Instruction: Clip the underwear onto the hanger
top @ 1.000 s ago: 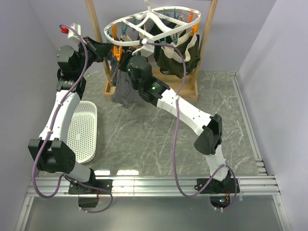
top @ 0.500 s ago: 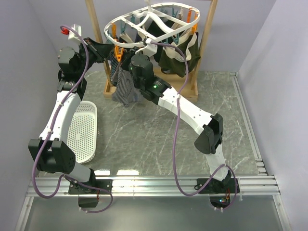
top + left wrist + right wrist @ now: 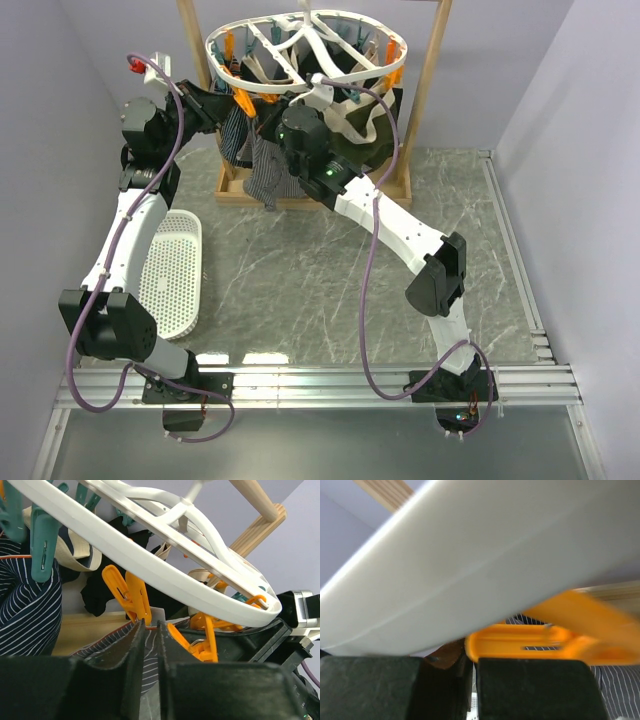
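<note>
The white oval hanger (image 3: 305,50) hangs from the wooden frame, with orange and teal clips around its ring. My left gripper (image 3: 222,108) is just opening at the waistband of the grey striped underwear (image 3: 262,172), which hangs below the ring's left side. In the left wrist view the fabric (image 3: 150,652) sits beyond the slightly parted fingers just under an orange clip (image 3: 131,596) and the ring (image 3: 165,575). My right gripper (image 3: 272,128) is close beside it, jaws nearly together on dark fabric. An orange clip (image 3: 530,642) and the ring (image 3: 470,555) lie right above its fingertips.
A dark olive pair with a cream waistband (image 3: 368,128) hangs on the hanger's right side. A dark navy striped garment (image 3: 25,610) hangs at the left. The wooden frame (image 3: 428,90) has a base (image 3: 330,195) on the table. A white mesh basket (image 3: 170,270) lies at the left.
The hanger has swung left and levelled over the grippers. Both grippers have stayed at about the same height, closer under the ring's clips.
</note>
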Action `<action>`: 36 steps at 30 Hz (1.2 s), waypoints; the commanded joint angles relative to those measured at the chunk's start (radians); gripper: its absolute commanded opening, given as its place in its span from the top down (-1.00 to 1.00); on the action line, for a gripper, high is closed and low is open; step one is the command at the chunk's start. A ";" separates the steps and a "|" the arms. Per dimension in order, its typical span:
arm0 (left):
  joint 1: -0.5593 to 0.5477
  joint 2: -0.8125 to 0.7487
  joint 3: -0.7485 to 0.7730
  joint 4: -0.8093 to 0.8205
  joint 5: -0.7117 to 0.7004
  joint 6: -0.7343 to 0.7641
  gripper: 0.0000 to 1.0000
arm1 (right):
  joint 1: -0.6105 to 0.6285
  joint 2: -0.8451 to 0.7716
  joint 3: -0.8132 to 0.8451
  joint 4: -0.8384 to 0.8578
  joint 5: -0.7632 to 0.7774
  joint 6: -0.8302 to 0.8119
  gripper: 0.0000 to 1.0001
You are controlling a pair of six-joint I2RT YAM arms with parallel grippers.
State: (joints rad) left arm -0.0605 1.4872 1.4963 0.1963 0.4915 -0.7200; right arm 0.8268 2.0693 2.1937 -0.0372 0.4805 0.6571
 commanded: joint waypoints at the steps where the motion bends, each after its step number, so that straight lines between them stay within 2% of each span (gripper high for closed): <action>1: -0.002 -0.047 0.007 0.006 0.007 -0.010 0.57 | -0.023 -0.005 0.011 0.016 0.003 0.003 1.00; 4: -0.002 -0.067 0.001 0.008 0.002 -0.018 0.29 | -0.023 -0.008 0.003 0.022 -0.006 -0.002 1.00; 9: 0.004 -0.110 -0.007 -0.015 -0.016 -0.021 -0.02 | -0.018 -0.015 -0.018 0.036 -0.031 -0.025 1.00; 20: 0.045 -0.219 -0.031 -0.116 -0.036 -0.038 -0.32 | -0.020 -0.046 -0.098 0.100 -0.083 -0.102 1.00; 26: 0.088 -0.254 -0.064 -0.139 0.004 -0.072 -0.36 | -0.020 -0.054 -0.152 0.161 -0.114 -0.162 1.00; 31: 0.108 -0.272 -0.068 -0.182 0.016 -0.064 -0.38 | -0.020 -0.064 -0.206 0.195 -0.152 -0.201 0.54; 35: 0.123 -0.280 -0.062 -0.224 0.035 -0.032 -0.42 | -0.020 -0.087 -0.273 0.220 -0.184 -0.224 0.39; 36: 0.128 -0.283 -0.061 -0.245 0.044 -0.024 -0.46 | -0.020 -0.104 -0.288 0.226 -0.207 -0.240 0.28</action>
State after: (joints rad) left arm 0.0547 1.2415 1.4281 -0.0139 0.4973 -0.7681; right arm 0.8196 2.0281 1.9480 0.1726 0.3382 0.4618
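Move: The left hand is at the hanger's near-left rim, the orange clip about 2 cm ahead, 2 cm right and 1 cm above its fingers. A second orange clip is roughly 2 cm ahead and 7 cm right. For the right hand, still shut on the waistband, the first clip lies some 2 cm ahead, 4 cm left and 2 cm above. The underwear's middle hangs about 10 cm below the right hand and 2 cm ahead, neither left nor right. Left opens, backing about 7 cm from the clip, then drifts left; right sinks 5 cm, opening late off the waistband. ##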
